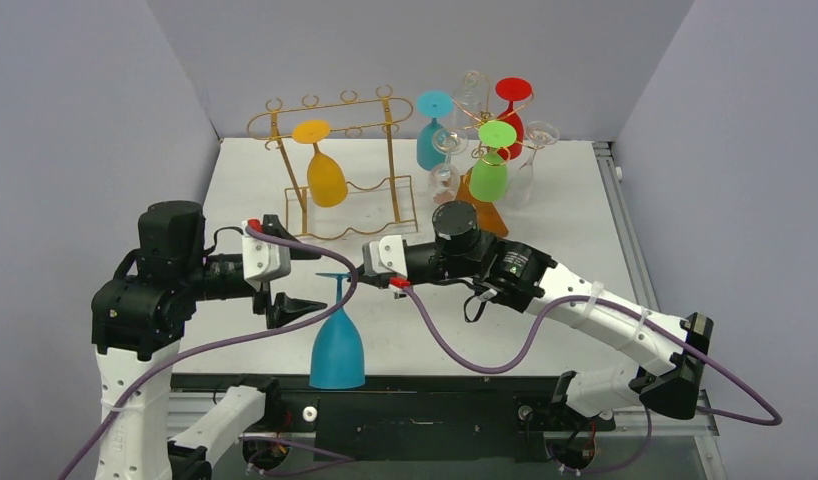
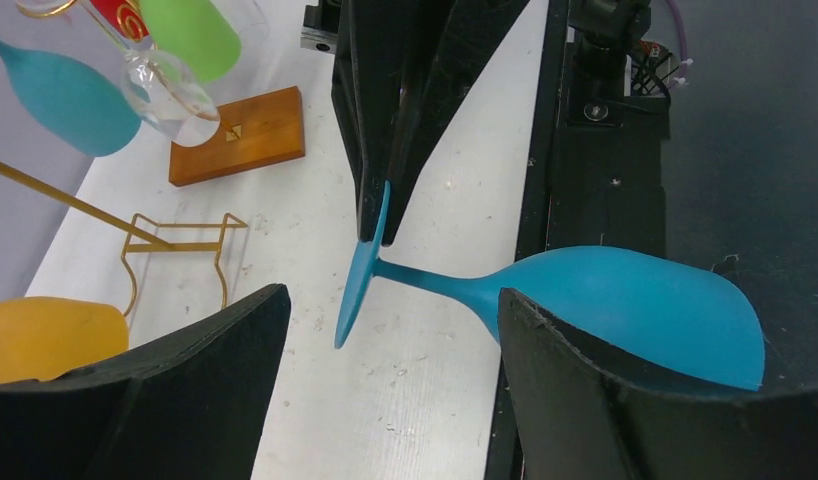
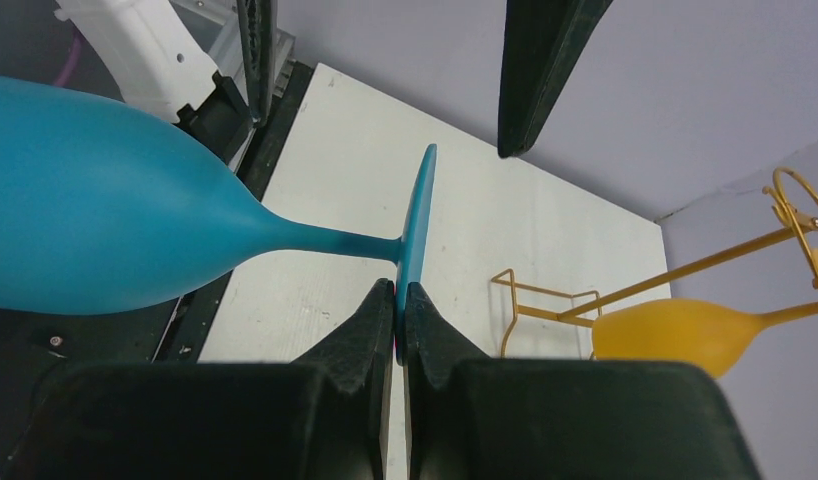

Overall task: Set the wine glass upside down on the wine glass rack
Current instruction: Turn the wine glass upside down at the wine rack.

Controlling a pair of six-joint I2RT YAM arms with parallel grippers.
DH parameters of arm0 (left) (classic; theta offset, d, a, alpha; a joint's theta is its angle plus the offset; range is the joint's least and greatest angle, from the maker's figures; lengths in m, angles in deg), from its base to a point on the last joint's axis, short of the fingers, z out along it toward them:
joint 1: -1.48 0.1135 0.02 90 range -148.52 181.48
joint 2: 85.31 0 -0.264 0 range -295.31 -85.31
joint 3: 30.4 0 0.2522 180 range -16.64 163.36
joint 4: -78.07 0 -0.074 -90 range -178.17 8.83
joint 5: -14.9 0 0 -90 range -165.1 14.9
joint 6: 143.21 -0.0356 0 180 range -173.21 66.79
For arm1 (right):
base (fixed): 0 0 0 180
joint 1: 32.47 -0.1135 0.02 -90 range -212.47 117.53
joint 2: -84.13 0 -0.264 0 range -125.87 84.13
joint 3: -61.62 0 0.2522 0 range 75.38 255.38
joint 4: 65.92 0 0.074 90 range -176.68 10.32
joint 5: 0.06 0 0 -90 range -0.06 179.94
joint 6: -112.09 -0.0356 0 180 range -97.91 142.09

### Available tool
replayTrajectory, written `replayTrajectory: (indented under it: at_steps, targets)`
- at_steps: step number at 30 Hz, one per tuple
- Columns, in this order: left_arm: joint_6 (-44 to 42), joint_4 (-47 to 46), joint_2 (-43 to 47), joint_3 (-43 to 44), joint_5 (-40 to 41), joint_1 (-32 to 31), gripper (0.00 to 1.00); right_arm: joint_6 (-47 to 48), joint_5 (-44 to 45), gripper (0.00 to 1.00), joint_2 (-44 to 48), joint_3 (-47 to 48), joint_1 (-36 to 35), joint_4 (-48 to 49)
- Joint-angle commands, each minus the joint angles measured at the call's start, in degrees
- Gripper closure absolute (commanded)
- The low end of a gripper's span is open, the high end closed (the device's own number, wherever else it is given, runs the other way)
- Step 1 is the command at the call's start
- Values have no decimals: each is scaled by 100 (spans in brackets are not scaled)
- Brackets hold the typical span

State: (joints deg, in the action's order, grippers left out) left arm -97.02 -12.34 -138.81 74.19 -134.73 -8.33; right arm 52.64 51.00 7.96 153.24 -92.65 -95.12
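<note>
The blue wine glass point(image 1: 337, 350) is upside down, its bowl low over the table's near edge and its foot up. My right gripper point(image 1: 357, 270) is shut on the rim of the foot point(image 3: 415, 215), pinching it between both fingertips point(image 3: 400, 292). My left gripper point(image 1: 303, 280) is open, with one finger above the level of the foot and one below it; its fingers do not touch the stem. The gold wire wine glass rack point(image 1: 335, 105) stands behind, with a yellow glass point(image 1: 326, 178) hanging from it upside down.
A second rack on a wooden base point(image 1: 485, 210) at the back right holds several coloured and clear glasses point(image 1: 490, 170). The black frame edge point(image 1: 435, 410) runs along the table's near side under the bowl. Grey walls enclose the back and both sides.
</note>
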Motion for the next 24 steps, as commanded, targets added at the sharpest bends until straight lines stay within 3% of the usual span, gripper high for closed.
replayTrajectory:
  at_steps: [1, 9, 11, 15, 20, 24]
  targets:
    - [417, -417, 75, -102, 3, -156, 32, -194, 34, 100, 121, -4, -208, 911]
    - [140, -226, 79, -212, 171, -319, 57, -436, 287, 100, 118, -46, -374, 1355]
    - [74, -265, 101, -203, 285, -344, 70, -587, 398, 99, 119, -83, -388, 1479]
    - [-74, -818, 251, -179, 725, -346, 98, -1309, 886, 61, 221, -351, -381, 1993]
    - [-354, -2109, 745, -465, 1369, -345, 100, -2202, 1387, 37, 636, -986, -229, 2414]
    - [-963, -2662, 932, -557, 1524, -346, 100, -3619, 1081, 29, 963, -1459, 348, 3016]
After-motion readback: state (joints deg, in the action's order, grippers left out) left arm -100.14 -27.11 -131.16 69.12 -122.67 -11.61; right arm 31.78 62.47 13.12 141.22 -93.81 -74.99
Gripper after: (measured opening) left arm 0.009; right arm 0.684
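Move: From my open left hand, the foot of the blue wine glass lies about 4 cm to the right, 1 cm ahead and 1 cm lower, the bowl slanting down and back towards me. The wine glass rack stands some 36 cm ahead, straight out, its middle about 15 cm lower; the yellow glass on it is about 33 cm ahead, 4 cm left, 8 cm lower. My right fingers pinch the foot's right edge, its middle about 3 cm to their left, with my left fingers some 6 cm left. My right hand, still pinching the foot's edge, carries it about 2 cm up and left into my left hand, which almost waits while its fingers shut on the foot. Then my right fingers open, let go and ease forward, right and down, turning clockwise; my left hand draws the glass some 4 cm up, forward and slightly left, pitching about 20 degrees to swing the bowl under. ##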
